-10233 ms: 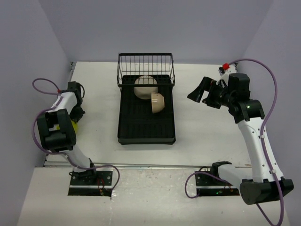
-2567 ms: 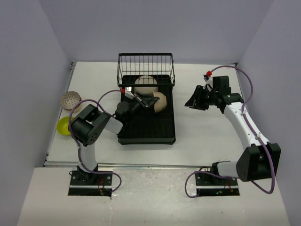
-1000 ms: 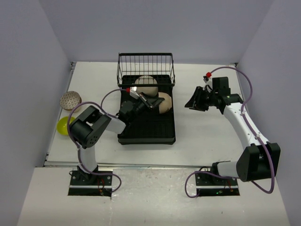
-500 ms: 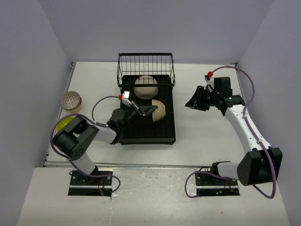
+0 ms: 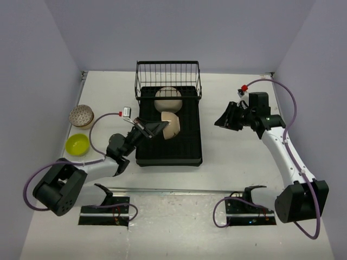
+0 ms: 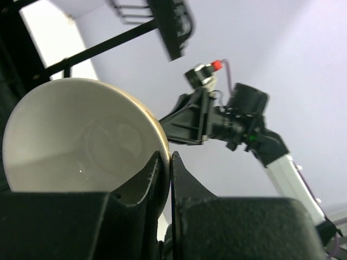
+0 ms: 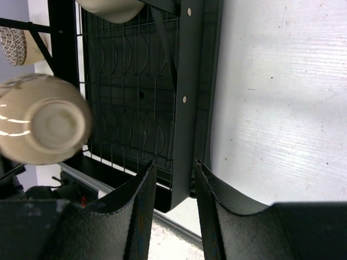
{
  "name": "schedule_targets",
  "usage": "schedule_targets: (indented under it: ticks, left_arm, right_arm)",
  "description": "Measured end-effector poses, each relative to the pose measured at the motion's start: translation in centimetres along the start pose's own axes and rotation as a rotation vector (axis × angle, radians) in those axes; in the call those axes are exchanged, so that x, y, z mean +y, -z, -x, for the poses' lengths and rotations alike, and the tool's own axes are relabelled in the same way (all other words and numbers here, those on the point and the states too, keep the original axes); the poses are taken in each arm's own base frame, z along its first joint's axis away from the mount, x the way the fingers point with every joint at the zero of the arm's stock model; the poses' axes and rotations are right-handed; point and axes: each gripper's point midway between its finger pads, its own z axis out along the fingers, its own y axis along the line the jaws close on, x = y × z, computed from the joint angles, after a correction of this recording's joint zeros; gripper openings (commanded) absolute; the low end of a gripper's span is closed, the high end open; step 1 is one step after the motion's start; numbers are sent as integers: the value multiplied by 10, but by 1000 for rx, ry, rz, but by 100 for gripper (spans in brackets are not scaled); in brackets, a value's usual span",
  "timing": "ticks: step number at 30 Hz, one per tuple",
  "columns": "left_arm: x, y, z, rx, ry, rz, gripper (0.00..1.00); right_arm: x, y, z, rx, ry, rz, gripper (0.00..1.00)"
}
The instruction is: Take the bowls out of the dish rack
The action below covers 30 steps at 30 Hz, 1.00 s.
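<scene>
The black dish rack [image 5: 191, 142] lies mid-table, its wire basket at the far end. My left gripper [image 5: 161, 128] is shut on the rim of a cream bowl [image 5: 171, 125], held tilted above the rack's left half. In the left wrist view the jaws [image 6: 169, 155] pinch that bowl's [image 6: 81, 135] edge. A larger cream bowl [image 5: 167, 100] leans in the rack by the basket. A net-patterned bowl [image 5: 82, 115] and a lime-yellow bowl [image 5: 77, 144] sit on the table at the left. My right gripper [image 5: 223, 119] hovers partly open and empty right of the rack [image 7: 195, 81].
The right wrist view shows the held bowl [image 7: 43, 127] blurred, the racked bowl [image 7: 111, 8] at the top and the net-patterned bowl [image 7: 13, 46] beyond. Side walls stand close on both sides. A metal strip [image 5: 179, 190] runs along the near table edge.
My left arm has reached from the left to the rack, lifting the cream bowl off the rack floor. The right arm has come down a little and its gripper has partly closed.
</scene>
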Motion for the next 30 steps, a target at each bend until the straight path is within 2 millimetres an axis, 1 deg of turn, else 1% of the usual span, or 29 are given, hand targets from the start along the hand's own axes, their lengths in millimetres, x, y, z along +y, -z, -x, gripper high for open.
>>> schedule_targets:
  ticks: [3, 8, 10, 12, 14, 15, 20, 24, 25, 26, 30]
  left_arm:
    - [-29, 14, 14, -33, -42, -79, 0]
    - [-85, 42, 45, -123, -155, -216, 0]
    - [-97, 54, 53, -151, -199, -227, 0]
    - [-102, 63, 58, -169, -235, -215, 0]
    - [-97, 70, 60, -173, -255, -166, 0]
    - [-90, 73, 60, -170, -265, -130, 0]
    - [-44, 85, 59, -129, -290, 137, 0]
    - [-14, 96, 73, -128, -316, 369, 0]
    - [-2, 103, 77, -126, -329, 454, 0]
    - [-5, 103, 81, -131, -339, 472, 0]
    - [-4, 117, 97, -153, -394, 628, 0]
  right_arm:
    - [1, 2, 0, -5, 2, 3, 36]
    - [3, 5, 0, -14, 4, 7, 36]
    - [3, 5, 0, -12, 2, 7, 36]
    - [3, 5, -1, -10, -2, 5, 36]
    - [3, 5, -1, -9, -3, 5, 37]
    - [3, 6, -1, -9, -2, 5, 37]
    - [5, 10, -1, -15, 2, 7, 40]
    - [7, 13, -1, -21, 5, 11, 40]
    - [7, 13, -1, -22, 6, 11, 40]
    - [7, 13, -1, -22, 6, 11, 40]
    - [7, 13, -1, -20, 4, 10, 40]
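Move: With the beige bowl already held over the rack, the left hand has the green bowl about 37 cm to its left, 3 cm nearer the base and 18 cm lower. The patterned bowl on its stack is some 35 cm left and 7 cm ahead, roughly 15 cm down. The large bowl still racked lies about 14 cm ahead, 2 cm right and 12 cm below. From the right hand the green bowl is roughly 57 cm left, 5 cm back. Still pinching the beige bowl by its rim, the left hand carries it left out over the rack's left side towards the green bowl, about 15 cm in all. It arcs up some 10 cm while drawing back, then sinks to its starting height as it goes on left; the fingers first tip up, then the hand rolls its left side up and swings counter-clockwise, around 25 degrees. ##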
